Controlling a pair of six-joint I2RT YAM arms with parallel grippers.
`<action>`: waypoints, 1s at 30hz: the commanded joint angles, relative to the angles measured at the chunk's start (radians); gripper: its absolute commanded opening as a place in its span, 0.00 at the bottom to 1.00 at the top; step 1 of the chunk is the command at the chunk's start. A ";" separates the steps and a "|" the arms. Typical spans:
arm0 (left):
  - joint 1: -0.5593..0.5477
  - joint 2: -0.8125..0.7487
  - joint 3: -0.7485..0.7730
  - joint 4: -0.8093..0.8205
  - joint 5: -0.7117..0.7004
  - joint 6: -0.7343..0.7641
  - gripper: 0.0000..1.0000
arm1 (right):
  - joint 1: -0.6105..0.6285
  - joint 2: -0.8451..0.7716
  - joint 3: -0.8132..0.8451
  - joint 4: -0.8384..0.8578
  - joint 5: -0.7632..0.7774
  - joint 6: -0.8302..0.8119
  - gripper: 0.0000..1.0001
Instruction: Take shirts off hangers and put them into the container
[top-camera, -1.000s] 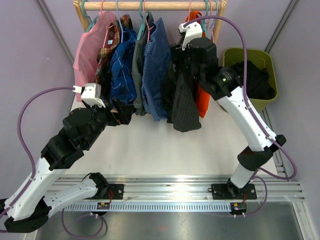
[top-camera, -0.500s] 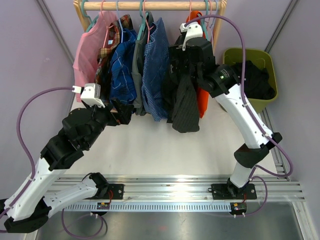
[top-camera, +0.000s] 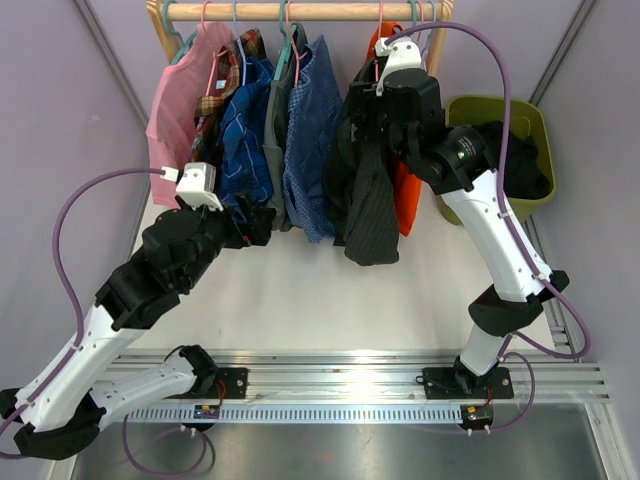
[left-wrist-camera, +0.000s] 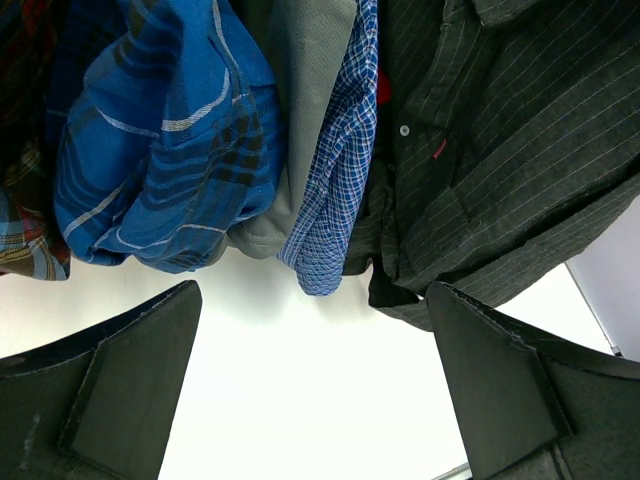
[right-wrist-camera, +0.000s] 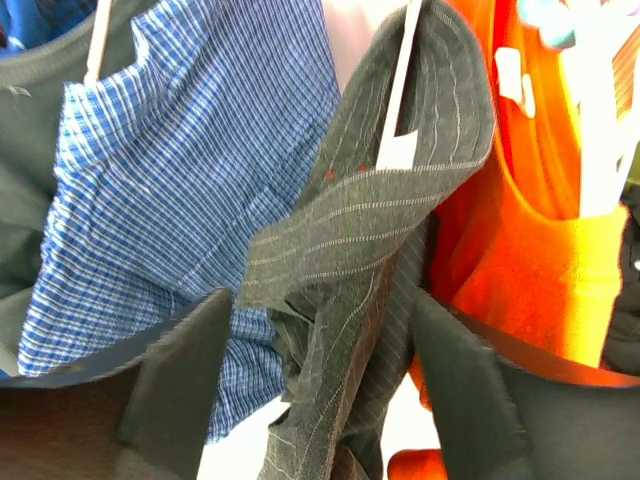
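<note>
Several shirts hang on hangers (top-camera: 289, 40) from a wooden rail (top-camera: 300, 10): pink (top-camera: 180, 100), red plaid (top-camera: 212, 105), blue plaid (top-camera: 245, 130), grey (top-camera: 278, 140), blue small-checked (top-camera: 312, 140), black pinstriped (top-camera: 370, 215) and orange (top-camera: 404, 205). My right gripper (right-wrist-camera: 320, 300) is open high on the pinstriped shirt (right-wrist-camera: 400, 200), and a fold of its cloth hangs loose between the fingers. A pale hanger arm (right-wrist-camera: 400, 90) shows in that collar. My left gripper (left-wrist-camera: 312, 300) is open just below the shirts' hems, holding nothing. The olive container (top-camera: 530, 115) stands at the right.
A dark garment (top-camera: 510, 160) lies in the container. Purple walls close in on both sides. The white table (top-camera: 300, 300) runs under the rack to the metal rail (top-camera: 350, 380) at the arms' bases. The right arm's cable (top-camera: 500, 90) loops over the container.
My right gripper has stayed at about the same height on the pinstriped shirt, and its jaws stand wider. My left arm has barely moved, still under the hems.
</note>
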 joint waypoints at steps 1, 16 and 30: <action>-0.004 -0.006 0.008 0.055 -0.005 -0.008 0.99 | -0.008 0.008 0.037 -0.033 0.008 0.022 0.77; -0.004 -0.017 -0.001 0.053 -0.005 -0.013 0.99 | -0.022 0.009 0.040 -0.030 0.025 0.017 0.00; -0.004 -0.045 -0.015 0.049 -0.023 -0.013 0.99 | -0.022 -0.103 -0.131 0.402 0.048 -0.164 0.00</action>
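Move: The neck of the dark striped shirt, on its pink hanger, sits almost between the right hand's open fingers, about 3 cm ahead and 1 cm to the right, nearly level with them. The blue checked shirt hangs some 7 cm to the hand's left and 2 cm ahead, the orange shirt about 5 cm to its right and 3 cm ahead, both centred somewhat lower. From the left hand that neck lies roughly 18 cm ahead, 14 cm right and 9 cm higher. The right fingers pinch the dark shirt's front just below the collar, shutting from wide open as the hand dips about 1 cm. Keeping the pinch, the hand barely shifts at first, then pushes forward about 1.5 cm and lifts about as much from its lowest point, fingertips tipping up some 5 degrees. ##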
